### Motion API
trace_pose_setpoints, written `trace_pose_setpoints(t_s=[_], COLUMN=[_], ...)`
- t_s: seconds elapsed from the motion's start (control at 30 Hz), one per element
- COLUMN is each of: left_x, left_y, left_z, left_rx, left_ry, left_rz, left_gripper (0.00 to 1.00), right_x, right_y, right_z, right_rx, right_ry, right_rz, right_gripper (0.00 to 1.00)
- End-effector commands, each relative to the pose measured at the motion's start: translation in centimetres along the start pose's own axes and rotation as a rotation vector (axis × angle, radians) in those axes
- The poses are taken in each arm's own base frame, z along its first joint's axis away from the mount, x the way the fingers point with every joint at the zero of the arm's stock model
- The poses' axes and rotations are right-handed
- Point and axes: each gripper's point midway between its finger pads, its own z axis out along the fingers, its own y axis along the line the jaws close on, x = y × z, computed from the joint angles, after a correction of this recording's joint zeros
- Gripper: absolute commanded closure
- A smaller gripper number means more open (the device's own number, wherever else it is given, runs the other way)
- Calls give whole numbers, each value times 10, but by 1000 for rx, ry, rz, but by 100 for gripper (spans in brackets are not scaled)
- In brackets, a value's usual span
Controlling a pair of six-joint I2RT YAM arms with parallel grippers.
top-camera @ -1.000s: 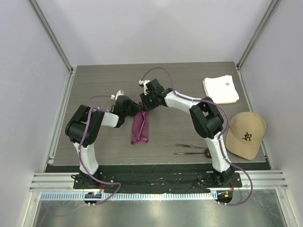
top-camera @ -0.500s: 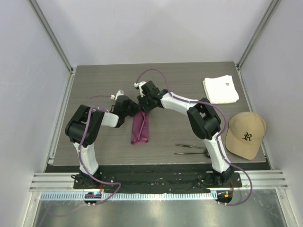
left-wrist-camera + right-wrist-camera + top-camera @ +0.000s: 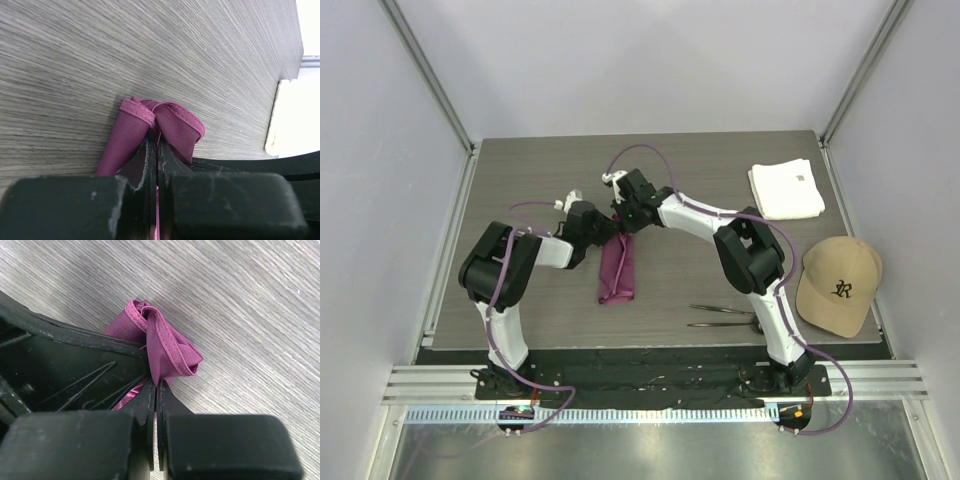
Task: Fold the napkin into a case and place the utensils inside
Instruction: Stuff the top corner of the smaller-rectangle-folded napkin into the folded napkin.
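The napkin (image 3: 617, 270) lies as a long narrow magenta strip mid-table, running toward me. Both grippers meet at its far end. In the left wrist view my left gripper (image 3: 157, 144) is shut on bunched hem of the napkin (image 3: 175, 125), with cloth showing between the jaws. My right gripper (image 3: 155, 386) is likewise shut on a fold of the napkin (image 3: 167, 347), right beside the left gripper's black finger (image 3: 65, 365). From above, the left gripper (image 3: 607, 236) and right gripper (image 3: 623, 227) nearly touch. The utensils (image 3: 725, 316) lie side by side near the front edge, to the right.
A folded white cloth (image 3: 786, 190) sits at the back right of the table (image 3: 520, 180). A tan cap (image 3: 838, 285) rests at the right edge, close to the utensils' heads. The right arm's elbow (image 3: 750, 255) arches over the table's right half.
My right gripper has closed on the napkin's far end; it was partly open before. The right arm has edged slightly left toward the left gripper. The left gripper has kept its hold.
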Motion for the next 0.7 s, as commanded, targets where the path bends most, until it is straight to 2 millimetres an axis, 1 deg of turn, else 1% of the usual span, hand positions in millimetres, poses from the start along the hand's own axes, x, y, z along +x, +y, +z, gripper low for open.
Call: trace_pose_setpoints(t_s=[0.0,0.03,0.1,0.13,0.17,0.23,0.27,0.33,0.37,0.43,0.47,0.53,0.6,0.67], left_x=[7,7,8,8,7,6,7,5,7,10,12,11,13,14], left_y=[22,19,16,15,11,9,12,9,10,4,5,-1,0,1], left_z=[5,6,8,8,7,5,4,3,4,5,6,8,10,9], left_rx=[-85,-78,-68,-60,-36,-9,-8,12,16,45,50,84,86,90], left_ry=[-8,-11,-13,-15,-24,-43,-47,-59,-51,-37,-30,-35,-31,-32], left_rz=[14,12,14,17,14,14,12,11,10,1,-7,-18,-30,-47], left_gripper=[100,99,96,91,84,77,71,67,62,55,47,47,47,44], right_x=[-20,-22,-19,-20,-18,-16,-15,-16,-12,-11,-11,-12,-14,-16], right_y=[16,17,18,20,16,16,11,8,8,6,7,10,10,10], right_z=[-11,-12,-12,-12,-12,-12,-13,-14,-14,-14,-14,-15,-16,-18], right_rx=[-72,-84,-104,-120,-123,-143,-148,-161,-173,-181,-190,-203,-206,-205], right_ry=[-51,-57,-53,-59,-56,-51,-50,-56,-50,-50,-49,-55,-62,-68], right_rz=[43,52,79,91,101,125,138,162,172,180,181,180,181,180], right_gripper=[99,99,99,99,99,99,99,99,99,99,99,99,99,99])
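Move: Both grippers are shut on the far end of the folded napkin. The top corner, in the right fingers' pinch, is about 1 cm ahead of the right hand point, and some 2 cm ahead and 1 cm right of the left one. The folded napkin's body runs back towards the bases: its middle is about 9 cm back, 1 cm right and 1 cm below the left hand, and some 8 cm back, level sideways and 2 cm below the right. Open the left gripper about halfway to let go of the napkin edge, easing it forward and up about 1.5 cm each and slightly right so its parted fingers straddle the fold beside the top corner. Keep the right gripper shut on that corner, bring it about 1 cm down and 1 cm right, and tilt it some 10 degrees. ##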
